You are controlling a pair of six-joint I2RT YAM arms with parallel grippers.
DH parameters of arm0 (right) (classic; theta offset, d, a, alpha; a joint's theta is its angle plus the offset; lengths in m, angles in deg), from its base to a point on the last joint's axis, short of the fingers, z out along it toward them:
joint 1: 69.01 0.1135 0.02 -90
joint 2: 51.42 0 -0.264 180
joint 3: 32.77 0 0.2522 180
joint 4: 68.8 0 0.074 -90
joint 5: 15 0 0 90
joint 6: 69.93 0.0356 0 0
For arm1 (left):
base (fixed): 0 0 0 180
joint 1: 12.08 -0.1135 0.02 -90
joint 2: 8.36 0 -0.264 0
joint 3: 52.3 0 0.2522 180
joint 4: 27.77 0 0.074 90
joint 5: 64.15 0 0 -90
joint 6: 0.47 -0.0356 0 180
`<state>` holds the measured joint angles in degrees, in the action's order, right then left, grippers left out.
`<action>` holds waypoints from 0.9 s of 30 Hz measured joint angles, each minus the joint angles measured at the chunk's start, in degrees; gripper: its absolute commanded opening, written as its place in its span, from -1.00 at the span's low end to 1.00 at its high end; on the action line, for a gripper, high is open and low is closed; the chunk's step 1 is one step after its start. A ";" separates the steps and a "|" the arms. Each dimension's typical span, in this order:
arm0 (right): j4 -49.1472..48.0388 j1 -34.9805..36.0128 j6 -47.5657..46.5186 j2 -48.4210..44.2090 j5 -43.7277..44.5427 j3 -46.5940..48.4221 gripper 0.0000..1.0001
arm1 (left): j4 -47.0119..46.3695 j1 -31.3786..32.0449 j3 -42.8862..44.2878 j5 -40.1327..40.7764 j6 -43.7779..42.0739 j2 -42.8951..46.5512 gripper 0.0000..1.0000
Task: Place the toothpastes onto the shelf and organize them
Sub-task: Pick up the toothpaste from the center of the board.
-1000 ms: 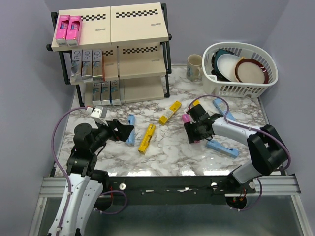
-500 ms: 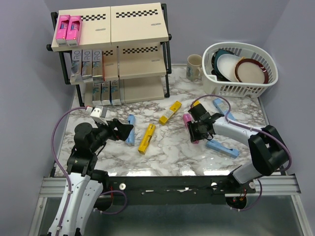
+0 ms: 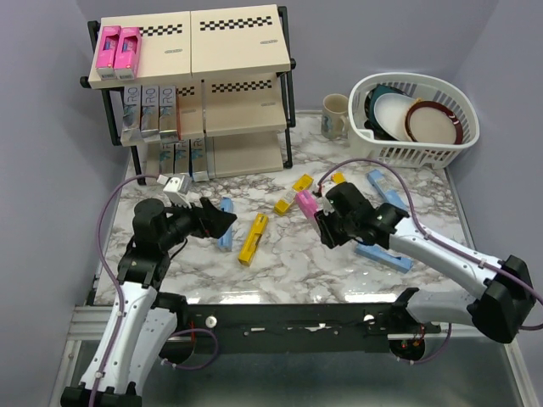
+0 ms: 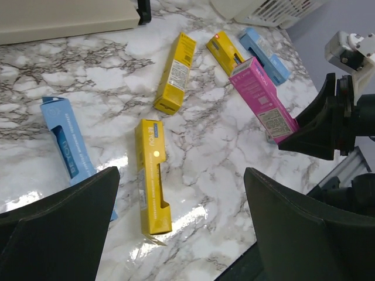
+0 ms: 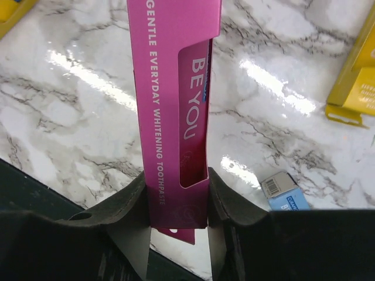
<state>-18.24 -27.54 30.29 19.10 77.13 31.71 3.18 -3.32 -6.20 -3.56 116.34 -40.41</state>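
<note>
My right gripper (image 3: 318, 219) is shut on a pink toothpaste carton (image 5: 174, 88), held off the marble near its lower end; the carton (image 3: 306, 203) points up-left. My left gripper (image 3: 222, 222) stands open over a light blue carton (image 4: 67, 146), with a yellow carton (image 4: 151, 184) to its right on the table. Other loose toothpastes lie about: yellow ones (image 3: 254, 238) (image 3: 293, 193) and light blue ones (image 3: 383, 254) (image 3: 386, 188). The shelf (image 3: 237, 42) at the back left carries two pink cartons (image 3: 119, 47) on top, silver ones (image 3: 148, 110) in the middle, and more silver ones (image 3: 178, 159) below.
A white dish basket (image 3: 424, 119) with plates stands at the back right, a mug (image 3: 335, 114) beside it. The right halves of the shelf's tiers are bare. The table's near edge runs just in front of both arms.
The right gripper has shut on the pink carton and lifted it from the marble. The left gripper has shifted slightly and stays open.
</note>
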 measured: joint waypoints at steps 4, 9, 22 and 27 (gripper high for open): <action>0.81 5.81 -4.98 -3.69 3.48 1.60 -0.17 | -0.02 0.66 2.99 -3.30 2.03 -3.26 0.98; -0.15 11.98 -13.49 -11.28 7.13 1.18 -0.17 | -0.13 5.25 8.57 -7.43 3.91 -8.79 0.98; -4.17 27.41 -30.80 -20.48 17.40 -4.48 -0.16 | -0.83 18.51 18.84 -12.44 6.69 -21.03 0.98; -5.11 32.61 -34.18 -21.79 21.64 -5.20 -0.17 | -0.48 22.93 20.98 -14.36 5.55 -24.98 0.98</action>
<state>-23.36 5.07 -3.90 -2.69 98.77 26.51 2.70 19.61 14.79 -17.92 121.89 -65.39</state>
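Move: Held in the right hand, the pink toothpaste lies about 22 cm right of the left hand, 3 cm ahead and 10 cm lower. Some 20 cm below the left hand are the centre yellow toothpaste, 6 cm right and 1 cm ahead, and the blue toothpaste, 2 cm left and 6 cm ahead. From the right hand, the left gripper is roughly 26 cm left, 1 cm ahead and 11 cm higher; the far yellow toothpaste is 9 cm left, 15 cm ahead and 9 cm below. Closing on each other for a hand-over, the left hand, wide open, sweeps about 13 cm right, rising and drawing back while turning some 35 degrees clockwise. The right keeps its grip on the pink toothpaste's near end, lifts it about 9 cm, pulls back and a little left, and swings its fingers up and counter-clockwise so the free end turns towards the left gripper. ##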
